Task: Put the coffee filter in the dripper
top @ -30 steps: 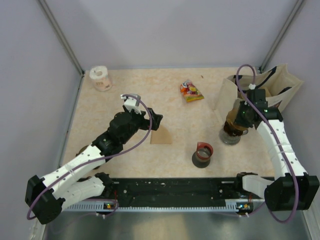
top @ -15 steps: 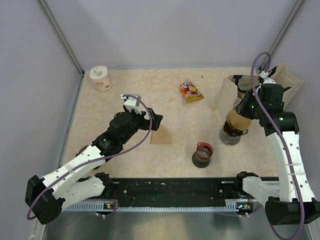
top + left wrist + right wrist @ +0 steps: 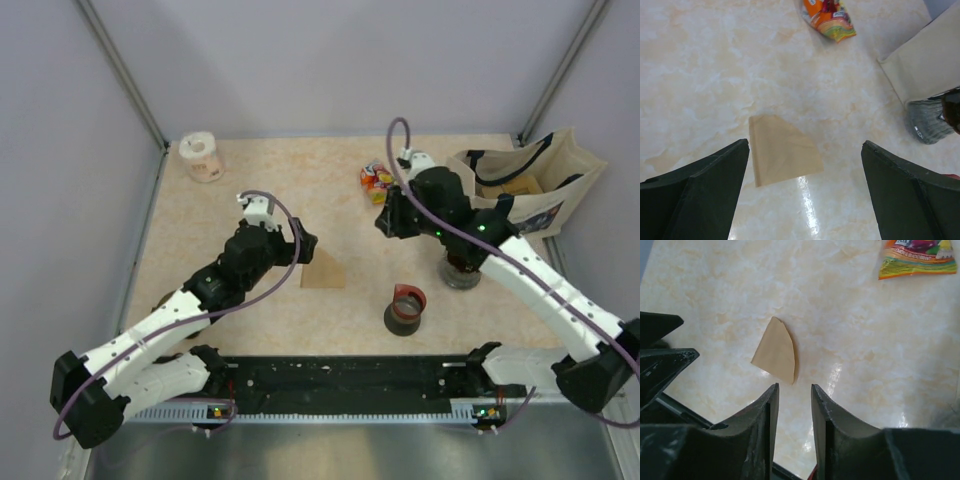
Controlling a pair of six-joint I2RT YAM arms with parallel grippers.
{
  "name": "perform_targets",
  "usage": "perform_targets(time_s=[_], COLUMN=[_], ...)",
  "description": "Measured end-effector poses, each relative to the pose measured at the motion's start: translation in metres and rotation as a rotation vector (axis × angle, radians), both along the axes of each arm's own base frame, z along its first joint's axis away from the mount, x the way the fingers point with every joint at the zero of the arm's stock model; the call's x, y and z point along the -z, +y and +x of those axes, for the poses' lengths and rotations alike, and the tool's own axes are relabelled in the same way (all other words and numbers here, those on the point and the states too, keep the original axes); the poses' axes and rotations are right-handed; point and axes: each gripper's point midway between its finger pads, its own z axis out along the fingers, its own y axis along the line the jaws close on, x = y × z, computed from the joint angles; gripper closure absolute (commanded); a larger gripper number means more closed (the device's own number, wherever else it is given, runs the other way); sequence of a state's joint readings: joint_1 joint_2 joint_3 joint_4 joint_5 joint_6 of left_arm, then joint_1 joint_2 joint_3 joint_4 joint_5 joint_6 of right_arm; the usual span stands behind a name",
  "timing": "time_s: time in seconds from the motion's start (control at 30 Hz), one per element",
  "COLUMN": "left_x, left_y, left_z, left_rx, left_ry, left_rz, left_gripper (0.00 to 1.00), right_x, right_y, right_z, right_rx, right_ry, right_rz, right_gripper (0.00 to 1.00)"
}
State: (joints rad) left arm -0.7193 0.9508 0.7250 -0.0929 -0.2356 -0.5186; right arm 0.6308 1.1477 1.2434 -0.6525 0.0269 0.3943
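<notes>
The coffee filter (image 3: 322,272), a tan fan-shaped paper, lies flat on the table; it also shows in the left wrist view (image 3: 782,156) and the right wrist view (image 3: 775,351). My left gripper (image 3: 305,243) hovers just left of it, its jaws wide open (image 3: 805,145) and empty. My right gripper (image 3: 385,222) hangs above the table's middle, pointing at the filter, with a narrow empty gap between its fingertips (image 3: 794,386). The dripper (image 3: 456,263) sits on a clear glass cup (image 3: 462,280), mostly hidden under my right arm.
A black cup with a red rim (image 3: 405,308) stands near the front middle. A colourful snack packet (image 3: 378,182) lies at the back. A beige tote bag (image 3: 530,190) fills the back right corner. A paper roll (image 3: 203,157) sits at the back left.
My right arm has swung left from the dripper to the table's middle, and its jaws have parted slightly. The left arm has barely shifted.
</notes>
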Motion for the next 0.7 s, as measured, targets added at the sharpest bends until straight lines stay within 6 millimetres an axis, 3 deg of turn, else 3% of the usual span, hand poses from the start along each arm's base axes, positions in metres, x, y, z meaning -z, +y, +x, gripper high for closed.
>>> perform_targets(time_s=[0.13, 0.3, 0.43, 0.7], left_x=[0.020, 0.037, 0.052, 0.062], left_y=[0.016, 0.035, 0.053, 0.115], left_z=[-0.004, -0.018, -0.034, -0.055], left_rx=[-0.081, -0.140, -0.186, -0.456], left_ry=[0.086, 0.157, 0.207, 0.276], left_rz=[0.033, 0.042, 0.054, 0.108], left_gripper=[0.01, 0.01, 0.01, 0.01], right_x=[0.038, 0.090, 0.110, 0.119], right_y=[0.031, 0.044, 0.053, 0.089], right_z=[0.015, 0.025, 0.021, 0.009], right_rx=[-0.033, -0.042, -0.076, -0.197], right_ry=[0.045, 0.116, 0.133, 0.095], right_rz=[-0.051, -0.105, -0.118, -0.057], right_gripper=[0.54, 0.39, 0.03, 0.01])
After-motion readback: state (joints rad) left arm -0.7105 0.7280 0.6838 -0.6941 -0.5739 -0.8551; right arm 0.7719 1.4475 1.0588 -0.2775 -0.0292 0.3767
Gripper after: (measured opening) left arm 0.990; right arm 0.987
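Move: The flat coffee filter on the table lies about 13 cm to the left of my right hand, some 4 cm ahead and 26 cm below; the red-rimmed cup is roughly 8 cm back and 5 cm right of that hand. For my left hand the dark dripper sits some 26 cm to the left, about 8 cm back and 18 cm down, while the filter is about 3 cm right of it and 4 cm ahead, 21 cm below. I drop my empty right hand about 12 cm and carry it 9 cm left towards the filter, spreading its fingers from partly open to wide. At the same time I swing my wide-open left hand left some 11 cm, down and back by about 6 cm each, off towards the dark dripper, turning it about 25 degrees counter-clockwise and tipping it down. ##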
